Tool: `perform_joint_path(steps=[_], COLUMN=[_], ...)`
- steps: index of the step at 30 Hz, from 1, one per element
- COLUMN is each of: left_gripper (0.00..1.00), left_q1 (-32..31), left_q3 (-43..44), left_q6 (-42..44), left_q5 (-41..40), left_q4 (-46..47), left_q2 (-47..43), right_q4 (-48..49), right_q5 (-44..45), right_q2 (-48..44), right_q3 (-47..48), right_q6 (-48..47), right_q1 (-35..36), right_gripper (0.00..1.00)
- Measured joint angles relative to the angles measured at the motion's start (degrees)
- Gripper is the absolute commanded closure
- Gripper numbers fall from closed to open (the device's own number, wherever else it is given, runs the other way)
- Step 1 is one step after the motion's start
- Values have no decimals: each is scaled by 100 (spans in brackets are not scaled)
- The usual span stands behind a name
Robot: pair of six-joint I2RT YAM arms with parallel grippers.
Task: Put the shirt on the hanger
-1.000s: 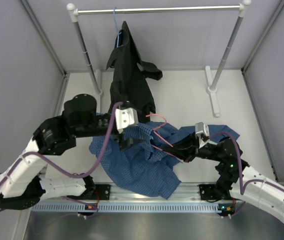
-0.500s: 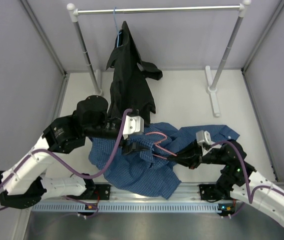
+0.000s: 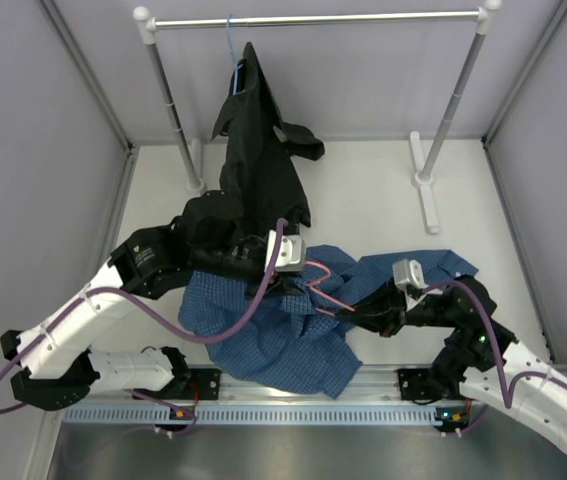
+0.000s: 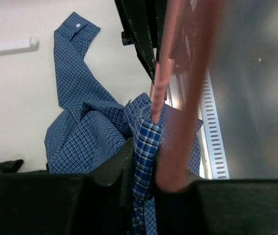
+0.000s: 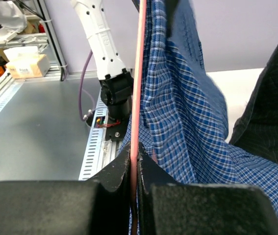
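Note:
The blue checked shirt (image 3: 283, 340) lies crumpled on the table between the two arms. The thin pink hanger (image 3: 325, 292) rests across its upper part. My left gripper (image 3: 298, 285) is at the hanger's left end. In the left wrist view its jaws (image 4: 151, 159) pinch a fold of the shirt (image 4: 146, 142) with the pink hanger (image 4: 178, 122) pressed against the right finger. My right gripper (image 3: 358, 312) is shut on the hanger's wire (image 5: 139, 73), which runs straight up from between its fingers (image 5: 135, 154). The shirt (image 5: 188, 107) hangs just right of that wire.
A black shirt (image 3: 258, 170) hangs from a blue hanger (image 3: 231, 45) on the silver rack rail (image 3: 313, 18) and drapes onto the table behind the left arm. The rack's right foot (image 3: 428, 190) stands at the back right. A slotted metal rail (image 3: 293, 400) runs along the near edge.
My left arm has swung right to the hanger, and its wide-open jaws have closed onto a shirt fold. The right gripper has kept its grip and shifted slightly nearer, lowering the hanger.

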Motion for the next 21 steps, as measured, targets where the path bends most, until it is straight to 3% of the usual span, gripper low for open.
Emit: perform_joint_path(steps=[2, 10, 12, 13, 16, 21], left_gripper=[100, 100, 100, 100, 100, 100], left_q1=[-4, -31, -33, -31, -22, -22], left_q3=[0, 0, 0, 0, -17, -306], left_q6=[-20, 2, -2, -11, -74, -313], left_q5=[55, 114, 39, -31, -343, -1071], left_q4=[-63, -122, -116, -118, -52, 409], left_q2=[13, -28, -52, -70, -203, -647], right_q4=[-50, -37, -39, -39, -81, -831], right_q5=[50, 136, 214, 286, 684, 2063], right_q2=[26, -15, -72, -136, -428, -1078], right_q3=[2, 4, 4, 4, 4, 98], right_q6=[-17, -28, -4, 31, 37, 627], right_q1=[-2, 0, 0, 0, 2, 2], right_gripper=[100, 98, 67, 1, 1, 0])
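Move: The shirt's neckline sits right between the left fingers, already partly closed; the hanger's middle is about 5 cm to their right, 1 cm back and 3 cm lower, and the black garment some 22 cm ahead, 4 cm left and 5 cm lower. The right hand grips the hanger's free end, with the neckline about 11 cm to its left, 3 cm ahead and 6 cm above, and the hanger's middle 6 cm left, 2 cm ahead and 3 cm above. Left pinches the neckline, then eases 3 cm left-forward-up; right opens off the hanger end, withdrawing 5 cm right-forward-up. ##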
